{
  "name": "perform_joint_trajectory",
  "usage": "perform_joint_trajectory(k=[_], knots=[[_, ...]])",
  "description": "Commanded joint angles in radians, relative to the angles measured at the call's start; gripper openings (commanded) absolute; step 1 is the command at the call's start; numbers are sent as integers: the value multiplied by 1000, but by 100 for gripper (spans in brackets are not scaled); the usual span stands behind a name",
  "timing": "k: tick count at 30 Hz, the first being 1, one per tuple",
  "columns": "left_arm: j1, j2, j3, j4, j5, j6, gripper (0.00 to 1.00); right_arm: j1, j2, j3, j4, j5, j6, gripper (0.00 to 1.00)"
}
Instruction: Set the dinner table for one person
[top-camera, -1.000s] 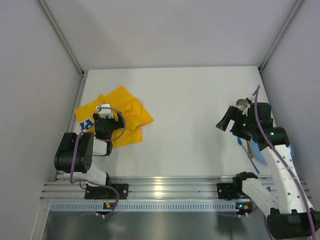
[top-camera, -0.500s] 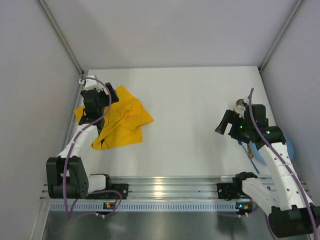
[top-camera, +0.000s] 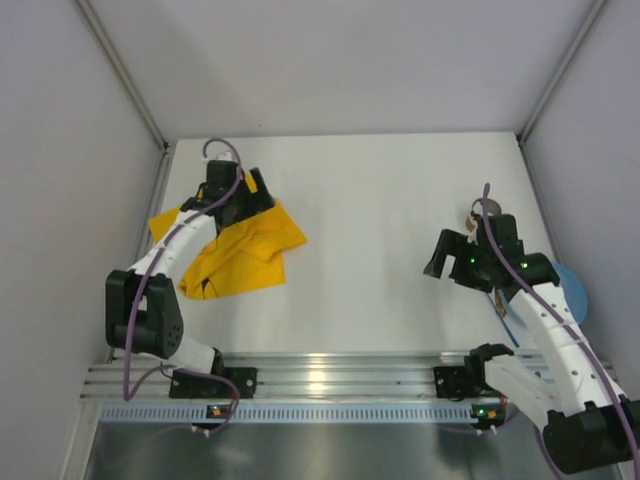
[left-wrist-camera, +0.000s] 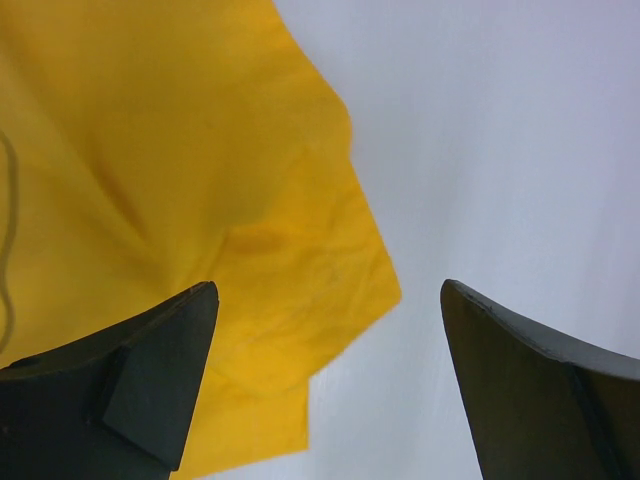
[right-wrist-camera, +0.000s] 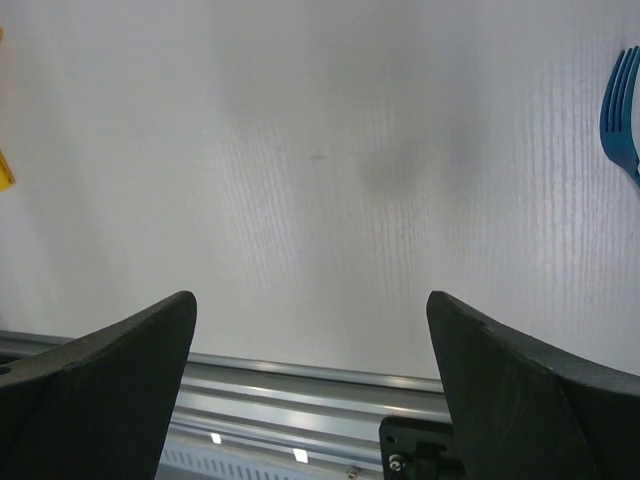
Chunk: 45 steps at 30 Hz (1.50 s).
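Note:
The white dinner table (top-camera: 370, 220) carries a crumpled yellow cloth mat (top-camera: 250, 245) at its left. My left gripper (top-camera: 258, 195) hovers over the mat's far right edge, open and empty. In the left wrist view the mat (left-wrist-camera: 150, 180) fills the left half, its corner lying between the spread fingers (left-wrist-camera: 150, 380), with bare table (left-wrist-camera: 500, 150) on the right. My right gripper (top-camera: 437, 257) stands open over bare table right of centre, holding nothing. A blue fork (right-wrist-camera: 622, 110) shows at the top right of the right wrist view.
A blue plate (top-camera: 572, 290) lies at the right edge, partly hidden by the right arm, with the blue fork (top-camera: 500, 300) beside it. A small metallic cup (top-camera: 480, 212) stands behind the right wrist. An aluminium rail (right-wrist-camera: 300, 400) runs along the near edge. Grey walls enclose three sides.
The left arm has swung up from the near left and stretched out across the mat to its far right edge. The right gripper has drifted slightly nearer and leftward. Both stay open.

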Motion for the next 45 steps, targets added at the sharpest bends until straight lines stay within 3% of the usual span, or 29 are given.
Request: perform_joint_trajectory(k=[1, 11, 17, 23, 26, 29, 31, 33, 34, 39, 45], knots=[[-142, 54, 78, -143, -77, 42, 98, 13, 9, 10, 46, 12, -10, 100], [-359, 295, 187, -284, -257, 77, 98, 14, -4, 7, 38, 15, -11, 100], [-397, 471, 328, -369, -373, 111, 98, 16, -13, 10, 15, 15, -11, 100], [-397, 576, 376, -386, -356, 125, 95, 14, -11, 11, 9, 21, -7, 100], [-397, 614, 376, -383, -329, 131, 85, 16, -7, 8, 9, 31, -5, 100], [-396, 646, 382, -384, -307, 137, 60, 14, 6, 10, 9, 34, -5, 100], [-394, 651, 397, -392, -297, 136, 31, 14, 15, 11, 9, 37, -5, 100], [-394, 642, 414, -395, -283, 130, 15, 14, 21, 14, 7, 40, -8, 100], [-396, 637, 445, -410, -280, 128, 0, 14, 22, 13, 10, 38, -7, 100], [-400, 660, 638, -511, -235, 65, 0, 14, 21, 17, 9, 43, -7, 100], [-423, 732, 1078, -590, -37, -195, 0, 14, 12, 51, -11, 58, -8, 100]])
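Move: The napkin's right-hand corner lies about 13 cm to the right of the left hand, 1 cm back and some 14 cm below it. The napkin's front right corner is roughly 11 cm nearer the base than that corner and 5 cm to its left. The napkin's rumpled middle lies about 17 cm left of the right-hand corner and level with it. From the right hand, the right-hand corner is around 20 cm ahead, 38 cm left and 13 cm down. The left hand's open fingers shut on the napkin's right-hand corner and pinch it, after the hand swings right and sinks about 13 cm, easing slightly back then forward while it rolls left side up and tips farther down. Keeping its hold, the hand then rises about 7 cm, pulling right and forward, and starts to roll back. ##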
